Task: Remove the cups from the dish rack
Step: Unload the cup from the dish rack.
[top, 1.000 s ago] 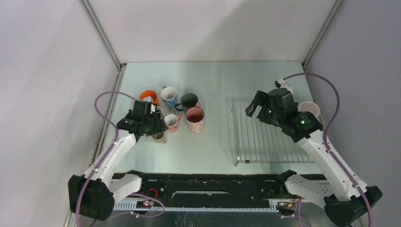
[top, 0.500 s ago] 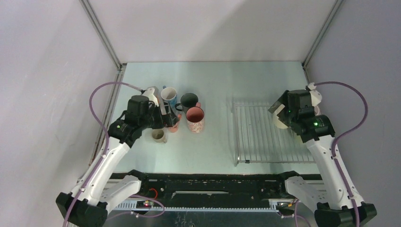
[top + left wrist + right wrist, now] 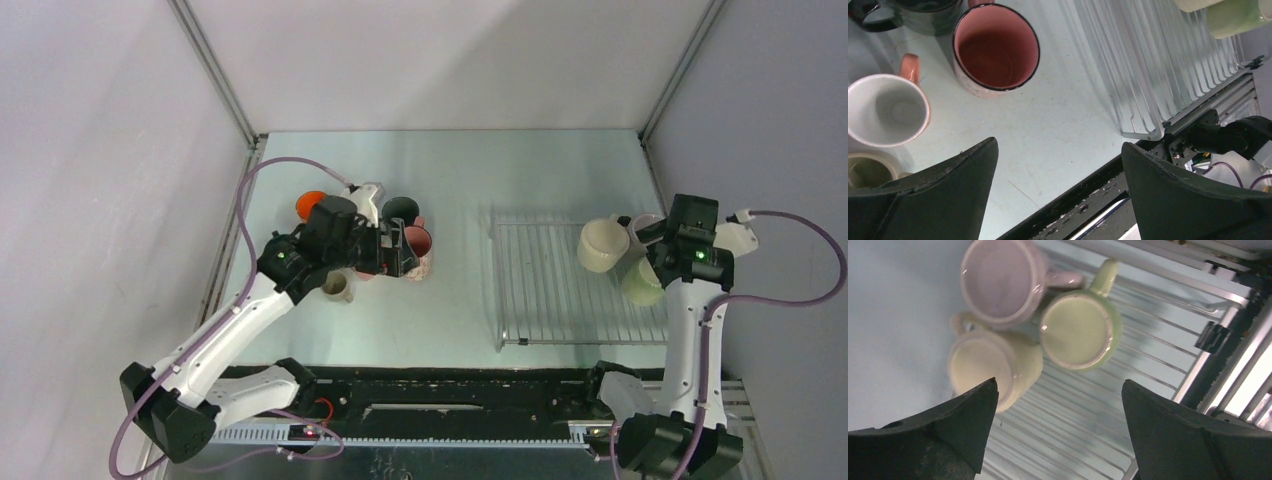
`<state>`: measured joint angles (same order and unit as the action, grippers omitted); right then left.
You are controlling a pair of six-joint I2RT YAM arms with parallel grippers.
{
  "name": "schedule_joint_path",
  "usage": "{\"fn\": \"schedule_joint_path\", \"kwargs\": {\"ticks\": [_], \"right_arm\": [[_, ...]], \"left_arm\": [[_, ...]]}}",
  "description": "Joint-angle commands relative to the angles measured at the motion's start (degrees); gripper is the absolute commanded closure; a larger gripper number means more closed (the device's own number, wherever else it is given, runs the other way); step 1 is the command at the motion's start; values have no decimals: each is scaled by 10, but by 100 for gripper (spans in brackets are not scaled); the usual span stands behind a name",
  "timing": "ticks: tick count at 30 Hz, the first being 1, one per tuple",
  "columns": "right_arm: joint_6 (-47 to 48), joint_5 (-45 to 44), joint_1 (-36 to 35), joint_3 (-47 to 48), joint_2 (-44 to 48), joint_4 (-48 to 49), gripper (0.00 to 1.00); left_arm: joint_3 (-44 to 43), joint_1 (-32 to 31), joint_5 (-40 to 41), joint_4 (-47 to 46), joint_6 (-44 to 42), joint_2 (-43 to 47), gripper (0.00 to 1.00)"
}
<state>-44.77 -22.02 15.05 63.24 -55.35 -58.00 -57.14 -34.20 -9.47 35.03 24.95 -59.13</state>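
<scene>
Three cups stand on the dish rack (image 3: 545, 290) at its right end: a pale yellow cup (image 3: 602, 246), a pale green cup (image 3: 641, 284) and a lilac cup (image 3: 998, 280). My right gripper (image 3: 1059, 384) hovers open above them with only rack bars between its fingers. On the table at the left stand an orange cup (image 3: 311, 203), a dark teal cup (image 3: 400, 209), a pink cup (image 3: 995, 47), a white-lined pink-handled cup (image 3: 885, 110) and a beige cup (image 3: 338, 287). My left gripper (image 3: 1059, 145) hangs open and empty over the table beside them.
The rack's near left corner (image 3: 1143, 134) lies close to the black rail (image 3: 1088, 200) at the table's front edge. Grey walls close in the table on the left, back and right. Purple cables loop from both arms.
My left gripper has opened, left the beige cup on the table and swung right over the cup group. My right arm has swung to the rack's right end, uncovering the pale yellow and green cups.
</scene>
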Motion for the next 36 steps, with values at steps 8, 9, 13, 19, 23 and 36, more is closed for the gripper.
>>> {"fn": "schedule_joint_path", "kwargs": {"ticks": [8, 9, 13, 19, 23, 36], "right_arm": [[-108, -7, 165, -38, -13, 50, 12], [-115, -6, 175, -40, -19, 54, 14], [-144, 1, 208, -51, -39, 69, 16], [-176, 44, 241, -63, -91, 92, 25], [-178, 71, 250, -66, -132, 115, 26], [-132, 142, 264, -66, -219, 173, 33]], "left_arm": [[-71, -32, 23, 19, -15, -19, 0], [-72, -33, 25, 19, -13, -23, 0], [-82, -39, 35, 20, -9, -34, 0], [-99, -51, 43, 28, -7, -55, 0], [-103, -56, 51, 32, -7, -64, 0], [-108, -61, 53, 28, 0, -90, 0]]}}
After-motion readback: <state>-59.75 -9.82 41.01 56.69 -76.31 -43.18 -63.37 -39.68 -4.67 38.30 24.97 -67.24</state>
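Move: The green cup lies some 6 cm to the right hand's right, nearly level with it fore and aft, and about 15 cm below. Beyond the green cup stands the pink cup, roughly 9 cm farther out from the hand and 6 cm to its right; the cream cup is about 8 cm ahead and 3 cm to the left, both similarly low. From the left hand the green cup is around 45 cm to the right, 1 cm ahead and 15 cm down. Towards the green cup's handle side, the right hand swings about 7 cm right and 3 cm back, sinking slightly, then drops some 7 cm while coming forward 4 cm. Its wrist turns roughly 30 degrees clockwise, fingers tipping steeper down and narrowing to about two-thirds open. The empty, open left hand drifts 2 cm right. ##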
